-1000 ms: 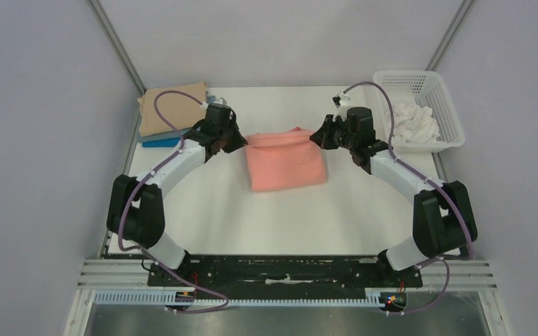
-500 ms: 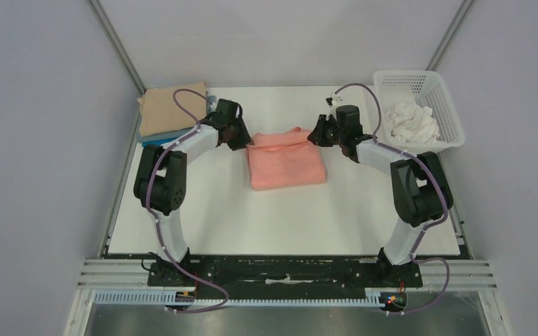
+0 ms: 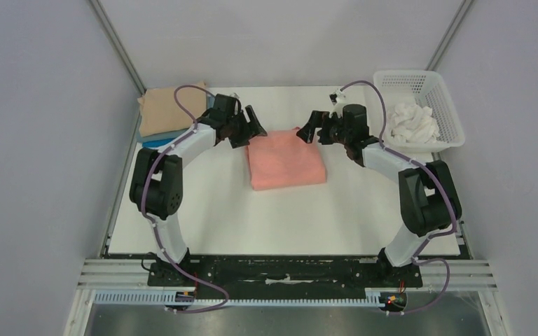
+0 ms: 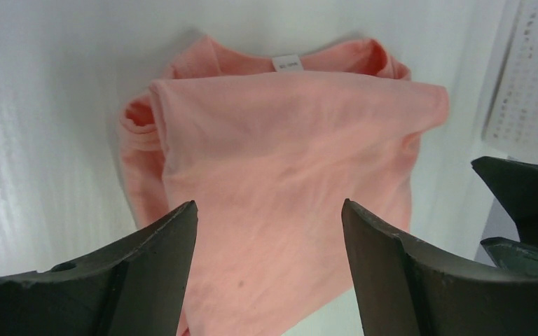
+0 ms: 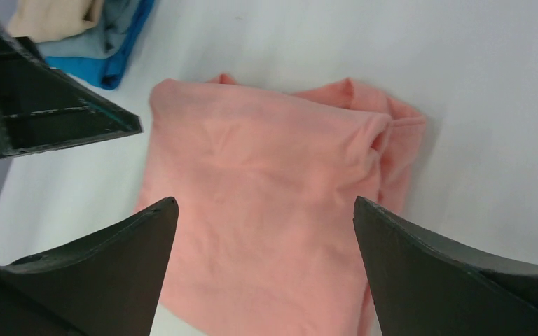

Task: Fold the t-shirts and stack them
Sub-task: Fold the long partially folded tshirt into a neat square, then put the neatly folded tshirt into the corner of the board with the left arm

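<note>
A salmon-pink t-shirt lies folded in a rough rectangle in the middle of the table, collar side at the far edge. My left gripper hovers at its far left corner, jaws wide open and empty. My right gripper is at the far right corner, also open and empty. The left wrist view shows the pink shirt below the open gripper. In the right wrist view the shirt lies beneath the open gripper. Tan, grey-blue and bright blue t-shirts sit folded in a stack at the far left.
A white mesh basket holding crumpled white cloth stands at the far right corner. Grey walls close in the table on three sides. The two grippers face each other a short way apart over the shirt's far edge.
Both grippers went from shut on the pink shirt's far edge to wide open, letting it go. The shirt's far edge has settled flat, and both arms have shifted slightly toward the back.
</note>
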Tool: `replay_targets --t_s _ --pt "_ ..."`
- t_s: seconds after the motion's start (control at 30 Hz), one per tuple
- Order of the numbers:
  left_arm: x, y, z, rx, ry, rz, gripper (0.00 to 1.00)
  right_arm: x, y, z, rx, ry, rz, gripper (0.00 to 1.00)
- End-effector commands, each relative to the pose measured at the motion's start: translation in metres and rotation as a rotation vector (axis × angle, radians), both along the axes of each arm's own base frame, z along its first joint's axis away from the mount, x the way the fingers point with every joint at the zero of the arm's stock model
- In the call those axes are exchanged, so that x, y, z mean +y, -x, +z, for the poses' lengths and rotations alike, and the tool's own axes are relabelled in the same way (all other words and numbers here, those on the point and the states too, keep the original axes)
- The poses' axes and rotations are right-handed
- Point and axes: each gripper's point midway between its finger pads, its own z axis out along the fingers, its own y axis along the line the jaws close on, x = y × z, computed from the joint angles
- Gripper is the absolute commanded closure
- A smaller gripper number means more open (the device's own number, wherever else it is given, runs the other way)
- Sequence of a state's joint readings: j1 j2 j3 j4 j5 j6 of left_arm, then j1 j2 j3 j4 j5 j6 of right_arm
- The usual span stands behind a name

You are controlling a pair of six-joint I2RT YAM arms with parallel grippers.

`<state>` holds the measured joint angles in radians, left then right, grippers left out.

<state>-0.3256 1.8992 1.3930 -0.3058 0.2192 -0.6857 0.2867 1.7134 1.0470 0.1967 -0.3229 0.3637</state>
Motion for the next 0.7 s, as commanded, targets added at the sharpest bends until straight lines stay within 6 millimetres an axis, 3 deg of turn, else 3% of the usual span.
replay_targets --t_s 0.0,0.07,0.23,0.47,0.57,0.67 --pt "-0.025 -0.006 0.032 -0.094 0.117 -0.070 0.19 0.033 0.007 0.043 -0.101 -0.174 0.158 0.02" --pt "-0.028 -0.014 0.019 -0.063 0.102 -0.067 0.18 0.042 -0.001 0.039 -0.083 -0.210 0.176 0.02" --pt "-0.023 -0.032 -0.027 0.036 0.018 -0.031 0.18 0.053 -0.027 0.007 -0.020 -0.252 0.154 0.02" --pt "-0.010 -0.036 -0.074 0.133 -0.068 0.016 0.18 0.050 -0.065 -0.061 0.097 -0.185 0.050 0.02" --pt "-0.005 -0.034 -0.084 0.157 -0.084 0.025 0.18 0.043 -0.066 -0.087 0.152 -0.136 0.011 0.02" --pt "-0.004 -0.035 -0.076 0.144 -0.085 0.020 0.18 0.036 -0.064 -0.084 0.146 -0.093 -0.001 0.02"
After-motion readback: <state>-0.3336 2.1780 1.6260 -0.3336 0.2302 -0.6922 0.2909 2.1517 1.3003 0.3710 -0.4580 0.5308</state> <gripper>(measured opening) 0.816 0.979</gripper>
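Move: The left part of the shirt's folded far edge lies about 5 cm ahead of my left hand, 3 cm to its right and 7 below. For my right hand, the right part of that edge is some 7 cm ahead, 5 left and 9 below. The collar peeks out beyond the fold, roughly 7 cm ahead and 7 right of my left hand. The t-shirt stack is some 22 cm left of that hand and 10 ahead; the basket is 30 cm right of my right hand and 12 ahead. With both grippers staying open, I close in on the shirt's far fold from its two sides. After a slight rise my right hand swings left, then sinks forward, ending about 7 cm lower and 6 farther out, left side rolled up some 10 degrees; my left hand eases right, then drops about 5 cm while reaching 4 forward. Their fingertips come down at the cloth either side of the collar. ##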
